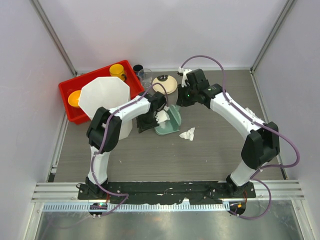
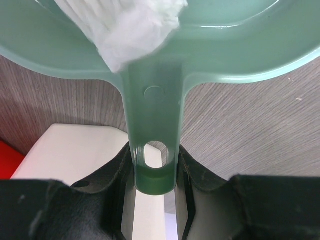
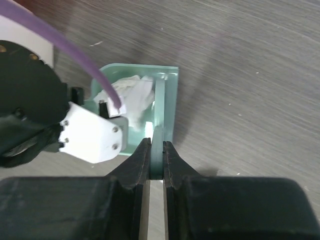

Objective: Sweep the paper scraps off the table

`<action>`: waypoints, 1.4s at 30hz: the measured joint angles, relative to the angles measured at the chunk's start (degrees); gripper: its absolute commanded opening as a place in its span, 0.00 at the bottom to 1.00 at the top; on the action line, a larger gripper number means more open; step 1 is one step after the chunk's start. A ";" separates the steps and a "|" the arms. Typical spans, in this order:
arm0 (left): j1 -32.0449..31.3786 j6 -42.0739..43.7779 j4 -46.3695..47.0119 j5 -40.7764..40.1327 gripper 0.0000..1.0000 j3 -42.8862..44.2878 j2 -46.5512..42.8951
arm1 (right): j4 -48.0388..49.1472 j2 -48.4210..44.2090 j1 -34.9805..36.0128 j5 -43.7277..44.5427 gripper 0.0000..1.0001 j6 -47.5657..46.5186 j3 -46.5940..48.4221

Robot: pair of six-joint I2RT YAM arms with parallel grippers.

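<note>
A mint-green dustpan lies on the table with a crumpled white paper scrap inside it. My left gripper is shut on the dustpan's handle, and its fingers press both sides near the hanging hole. The wad fills only part of the pan's bowl. My right gripper is shut on a thin green sweeping tool, which reaches down to the pan's open edge beside the wad. Another paper scrap lies loose on the table just right of the pan.
A white octagonal bin stands left of the pan, under my left arm. Behind it is a red tray with yellow cups. A cream plate, a dark cup and a clear glass sit at the back.
</note>
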 measured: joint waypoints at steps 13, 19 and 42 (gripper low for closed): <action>0.37 0.92 7.61 4.13 0.00 -8.07 -5.09 | -6.40 -11.52 -0.63 8.28 0.01 0.83 2.14; 0.35 3.52 7.72 5.46 0.00 -13.68 -9.86 | -12.11 -15.82 -0.63 18.86 0.01 -0.17 2.38; -6.01 0.31 6.88 5.97 0.00 -15.87 -8.09 | -0.63 -18.64 0.28 6.29 0.01 8.96 -17.75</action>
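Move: From the right hand, which holds the brush upright over the pan, the loose paper scrap lies about 11 cm back, 4 cm to the right and some 16 cm below. The dustpan's tray is about 6 cm back and 4 cm left, at much the same depth, and the white plate about 15 cm ahead and 6 cm left. From the left hand, still on the dustpan handle, the scrap lies some 17 cm right and 4 cm back; the tray is about 9 cm right. Lift the brush off the pan with the right gripper in an arc, out to the right about 13 cm and back past the loose scrap, lower it on the scrap's far right side, then sweep some 8 cm left towards the tray. Meanwhile draw the gripped dustpan back about 7 cm and slightly down, turning it a little clockwise, so its mouth meets the scrap. Keep both grips. ##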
